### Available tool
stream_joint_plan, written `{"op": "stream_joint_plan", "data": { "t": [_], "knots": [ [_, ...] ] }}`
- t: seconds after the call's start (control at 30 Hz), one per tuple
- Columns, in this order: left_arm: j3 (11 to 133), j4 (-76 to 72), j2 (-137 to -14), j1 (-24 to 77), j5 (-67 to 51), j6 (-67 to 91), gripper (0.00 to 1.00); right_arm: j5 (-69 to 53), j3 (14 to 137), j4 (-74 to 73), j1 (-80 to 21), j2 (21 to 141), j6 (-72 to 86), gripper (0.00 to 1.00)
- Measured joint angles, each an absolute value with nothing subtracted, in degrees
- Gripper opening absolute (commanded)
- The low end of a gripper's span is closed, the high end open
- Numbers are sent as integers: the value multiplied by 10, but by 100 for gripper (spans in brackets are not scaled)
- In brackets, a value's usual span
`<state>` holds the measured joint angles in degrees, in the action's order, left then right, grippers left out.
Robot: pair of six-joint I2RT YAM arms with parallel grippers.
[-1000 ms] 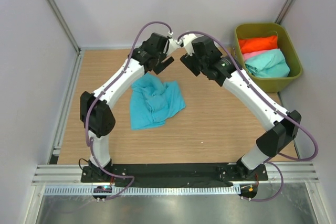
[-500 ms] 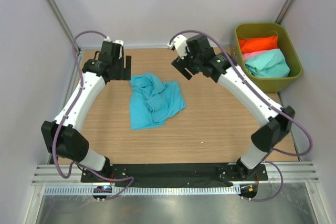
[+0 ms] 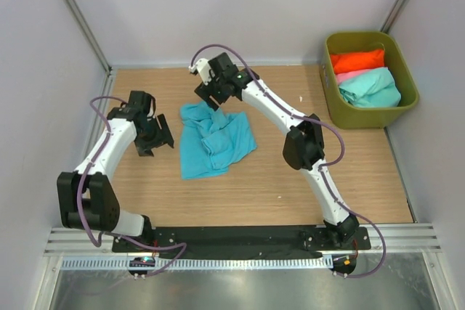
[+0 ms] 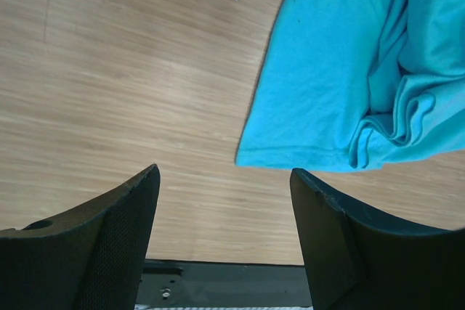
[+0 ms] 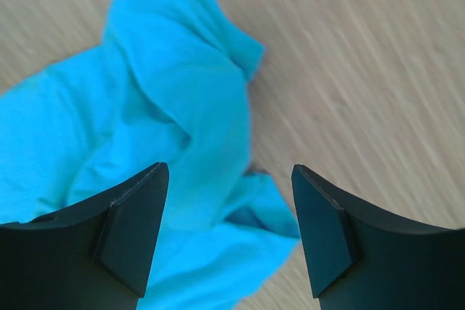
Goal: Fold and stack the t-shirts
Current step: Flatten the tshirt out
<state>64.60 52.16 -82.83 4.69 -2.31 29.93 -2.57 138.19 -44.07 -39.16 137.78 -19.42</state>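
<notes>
A crumpled turquoise-blue t-shirt lies on the wooden table, left of centre. My left gripper is open and empty, low over the table just left of the shirt; in the left wrist view the shirt's hem lies ahead and to the right. My right gripper is open and empty over the shirt's far edge; in the right wrist view the bunched cloth lies below the jaws. The orange-red, pink and mint-green t-shirts lie in the bin.
An olive-green plastic bin stands at the back right corner. The table is bare wood between shirt and bin. White walls close in the left, back and right sides. The black base rail runs along the near edge.
My left gripper has moved from the back left corner toward me, beside the shirt's left edge. My right gripper has swung left from mid-table to the shirt's far edge.
</notes>
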Motion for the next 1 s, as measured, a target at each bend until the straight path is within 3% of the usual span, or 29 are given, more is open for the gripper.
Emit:
{"op": "stream_joint_plan", "data": {
  "t": [0.37, 0.7, 1.0],
  "knots": [
    [623, 517, -790, 42, -37, 317, 77, -130, 1430, -364, -424, 1434, -123, 75],
    [544, 526, -768, -66, -84, 347, 73, -163, 1428, -293, -424, 1488, -79, 73],
    [528, 527, -748, -100, -100, 354, 73, -162, 1399, -268, -425, 1509, -74, 69]
  ]
}}
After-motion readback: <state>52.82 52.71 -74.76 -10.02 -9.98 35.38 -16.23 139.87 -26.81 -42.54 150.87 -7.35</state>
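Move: The t-shirt's far-left end lies about 9 cm to the left of the right hand, roughly level with it in reach and some 13 cm below. The bunched fold in the shirt's middle is about 9 cm back from that hand and straight below its line, and the right-hand flap some 10 cm back and 13 cm to its right. From the left hand, the far-left end is about 11 cm ahead, 9 cm to the right and 10 cm down. Sweep the open right gripper about 10 cm left above the t-shirt's far side, tilting the fingertips some 20 degrees farther to the left, then sink about 8 cm towards the far-left end. Meanwhile draw the open left gripper back and left some 6 cm, away from the shirt, turning it counter-clockwise. ##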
